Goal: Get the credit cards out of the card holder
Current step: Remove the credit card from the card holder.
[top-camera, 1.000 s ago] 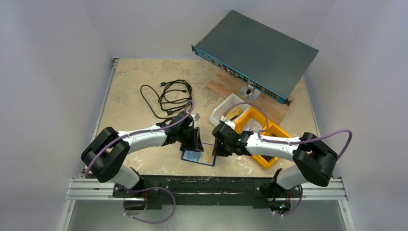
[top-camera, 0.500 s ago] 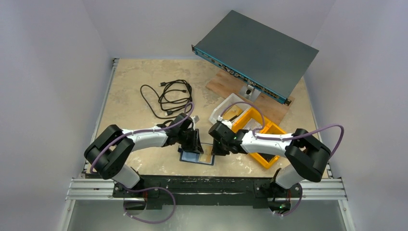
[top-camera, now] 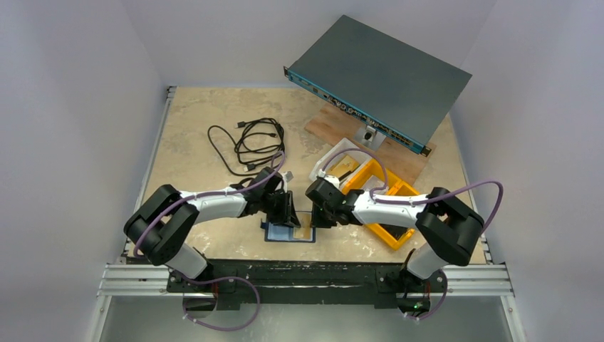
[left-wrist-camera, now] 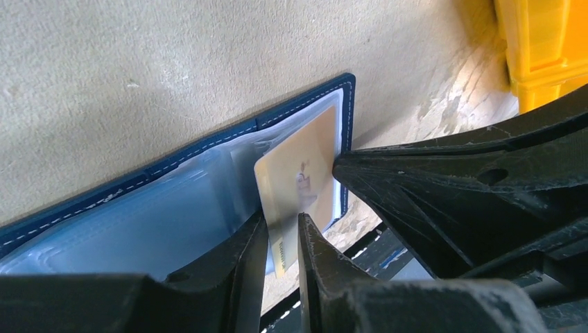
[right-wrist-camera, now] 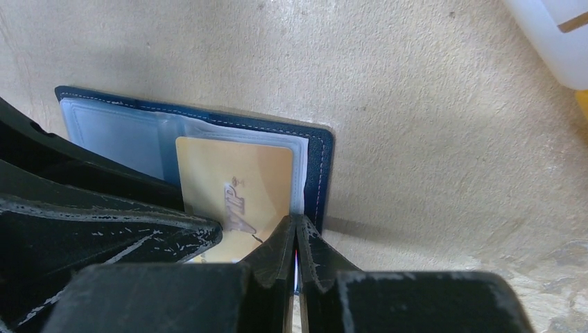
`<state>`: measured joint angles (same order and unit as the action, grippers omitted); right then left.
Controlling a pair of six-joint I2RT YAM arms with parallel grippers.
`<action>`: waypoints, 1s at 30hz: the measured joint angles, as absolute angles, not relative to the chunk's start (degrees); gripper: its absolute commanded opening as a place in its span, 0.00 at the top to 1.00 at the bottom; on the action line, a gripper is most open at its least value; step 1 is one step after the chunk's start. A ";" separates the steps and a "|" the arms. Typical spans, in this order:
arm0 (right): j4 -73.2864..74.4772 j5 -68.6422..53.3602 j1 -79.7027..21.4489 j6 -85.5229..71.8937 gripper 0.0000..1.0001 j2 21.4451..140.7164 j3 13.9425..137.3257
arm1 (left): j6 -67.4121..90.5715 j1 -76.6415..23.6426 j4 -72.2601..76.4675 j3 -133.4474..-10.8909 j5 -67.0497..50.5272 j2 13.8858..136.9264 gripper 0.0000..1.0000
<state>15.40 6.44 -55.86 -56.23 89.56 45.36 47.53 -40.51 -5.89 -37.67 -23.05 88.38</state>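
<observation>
The card holder (top-camera: 285, 233) lies open on the table between both arms, navy outside with clear sleeves inside (left-wrist-camera: 173, 163). A gold credit card (left-wrist-camera: 298, 180) sticks partly out of its right-hand sleeve. My left gripper (left-wrist-camera: 283, 229) is part open at the card's lower edge, one finger on each side. My right gripper (right-wrist-camera: 295, 225) is shut on the holder's right edge (right-wrist-camera: 320, 173), beside the card (right-wrist-camera: 229, 173). From above, the left gripper (top-camera: 288, 212) and right gripper (top-camera: 318, 217) almost touch over the holder.
A yellow bin (top-camera: 395, 196) and a white bin (top-camera: 340, 165) stand just right of the holder. Behind them a grey rack unit (top-camera: 381, 78) rests on a wooden board (top-camera: 335, 125). A coiled black cable (top-camera: 249, 142) lies at the back left.
My right gripper has slid left and closed on the holder's right edge. The holder has shifted slightly left. The left gripper has stayed on the card, its jaws a little narrower.
</observation>
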 measured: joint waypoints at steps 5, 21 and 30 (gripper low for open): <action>15.42 6.37 -55.86 -55.92 0.99 90.08 45.80 | 48.21 -39.81 -5.17 -37.19 -24.69 87.55 0.80; 14.09 5.10 -55.70 -55.86 1.00 91.11 46.06 | 52.03 -35.66 1.28 -32.29 -31.99 85.62 0.99; 13.96 4.75 -55.53 -55.94 1.00 91.37 46.06 | 53.41 -34.00 5.04 -30.85 -35.42 86.24 1.00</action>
<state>13.96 4.75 -55.53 -55.94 91.37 46.06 53.41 -34.00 5.04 -30.85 -35.42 86.24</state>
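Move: The tan credit card, in the holder's right half, has its middle about 3 cm right of the left hand, level with it fore and aft and 1 cm lower. The open card holder's middle is some 2 cm straight beneath. From the right hand, the card's middle is roughly 3 cm left and 1 cm below; the white tray stands about 22 cm ahead and 9 cm right, the orange tray 8 cm ahead and 22 cm right. Upward some 2 cm, the left hand carries its fingertips, already astride the card's raised left edge, tilting about 10 degrees so they point flatter to the right; it then eases slightly left and shuts them, pinching that edge. The right hand keeps its closed tips pressed on the pocket by the card's right edge, shifting under 1 cm left. ##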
